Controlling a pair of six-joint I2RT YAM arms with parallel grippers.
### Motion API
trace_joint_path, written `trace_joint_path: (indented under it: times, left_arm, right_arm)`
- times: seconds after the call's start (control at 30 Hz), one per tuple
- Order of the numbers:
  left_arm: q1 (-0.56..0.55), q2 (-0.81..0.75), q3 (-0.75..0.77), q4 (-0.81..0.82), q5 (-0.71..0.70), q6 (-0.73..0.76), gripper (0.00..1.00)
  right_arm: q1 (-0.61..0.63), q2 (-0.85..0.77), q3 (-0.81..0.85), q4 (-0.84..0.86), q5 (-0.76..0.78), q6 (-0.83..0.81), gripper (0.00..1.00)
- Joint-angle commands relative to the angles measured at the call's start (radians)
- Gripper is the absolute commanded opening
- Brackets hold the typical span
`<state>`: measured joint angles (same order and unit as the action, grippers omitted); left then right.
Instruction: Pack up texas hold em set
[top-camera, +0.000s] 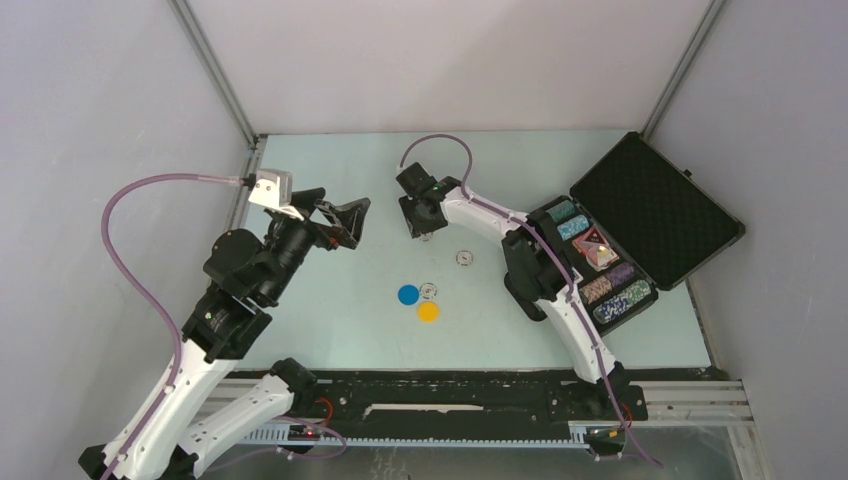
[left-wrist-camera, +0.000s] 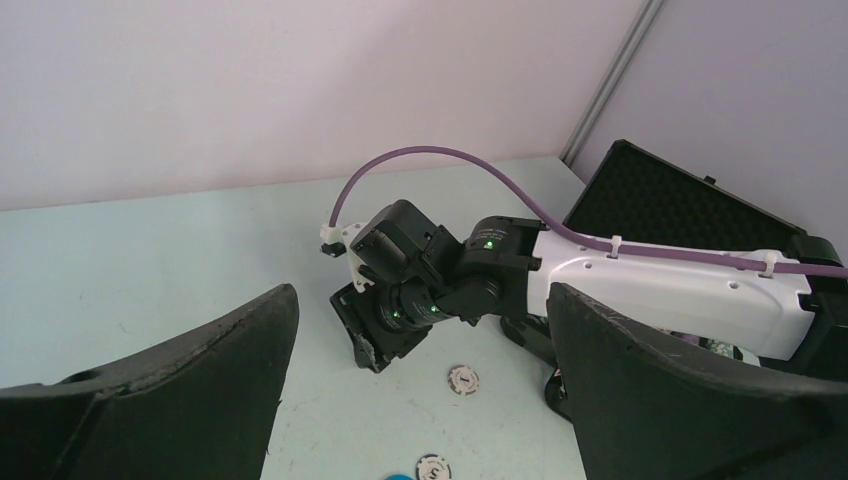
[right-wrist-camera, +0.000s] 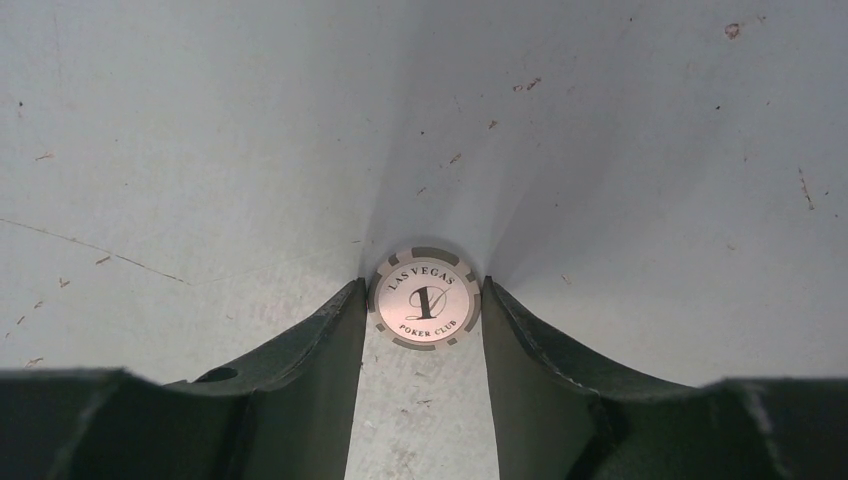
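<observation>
The black case (top-camera: 690, 215) lies open at the right, with rows of coloured chips (top-camera: 612, 292) and a red triangular marker (top-camera: 597, 240) in its foam base. My right gripper (top-camera: 421, 230) is down on the table left of the case. In the right wrist view its fingertips (right-wrist-camera: 424, 290) press both sides of a flat grey "Las Vegas 1" poker chip (right-wrist-camera: 424, 305). Two more grey chips (top-camera: 464, 258) (top-camera: 428, 291), a blue disc (top-camera: 408, 294) and a yellow disc (top-camera: 428, 312) lie mid-table. My left gripper (top-camera: 345, 222) is open, empty and raised at the left.
The case lid (left-wrist-camera: 680, 205) stands tilted back at the far right. The left wrist view shows my right arm's wrist (left-wrist-camera: 420, 290) and the two loose chips (left-wrist-camera: 462, 379) (left-wrist-camera: 433, 467) between my open fingers. Grey walls close in the table.
</observation>
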<state>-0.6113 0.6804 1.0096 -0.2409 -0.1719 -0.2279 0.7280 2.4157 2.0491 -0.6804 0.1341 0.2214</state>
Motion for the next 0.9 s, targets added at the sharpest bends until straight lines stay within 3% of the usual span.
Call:
trace_joint_path:
  times: [0.0,0.27,0.63,0.87]
  left_arm:
    - [-0.006,-0.001,-0.028,0.036,0.0,-0.001,1.0]
    - [-0.006,0.0,-0.028,0.037,-0.002,0.001,1.0]
    - [-0.007,0.002,-0.029,0.037,0.005,-0.003,1.0]
    - [-0.007,0.008,-0.028,0.039,0.011,-0.006,1.0]
  right_arm:
    - [-0.005,-0.029,0.013,-0.041,0.013,-0.022,0.54]
    - [-0.032,-0.178,-0.079,-0.013,0.015,-0.022,0.52]
    - [-0.061,-0.421,-0.453,0.089,0.03,0.032,0.51]
    - [-0.065,-0.449,-0.546,0.1,0.052,0.044,0.51]
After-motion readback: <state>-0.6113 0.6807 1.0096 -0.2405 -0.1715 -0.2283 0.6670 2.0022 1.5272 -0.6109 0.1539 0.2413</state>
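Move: The right fingers already hold a white poker chip at table level. The next white chip lies about 9 cm to the right and 5 cm back of that hand, roughly level with it; the blue-edged chip is about 13 cm back and 1 cm right, the blue disc 15 cm back and 4 cm left, the yellow disc 19 cm back and 1 cm right. From the raised left hand, the next white chip is some 13 cm ahead, 21 cm right and 38 cm below. Keeping its pinch on the white chip and still pointing steeply down, the right hand lifts it off the table and swings it some 9 cm to the right and 6 cm back towards the next white chip, rising about 5 cm in an arc. Near the end it sinks again by about 2 cm over that next chip, turning only some 5 degrees clockwise on the way, with the fingers holding the same gap and no contact with the lower chip visible. ##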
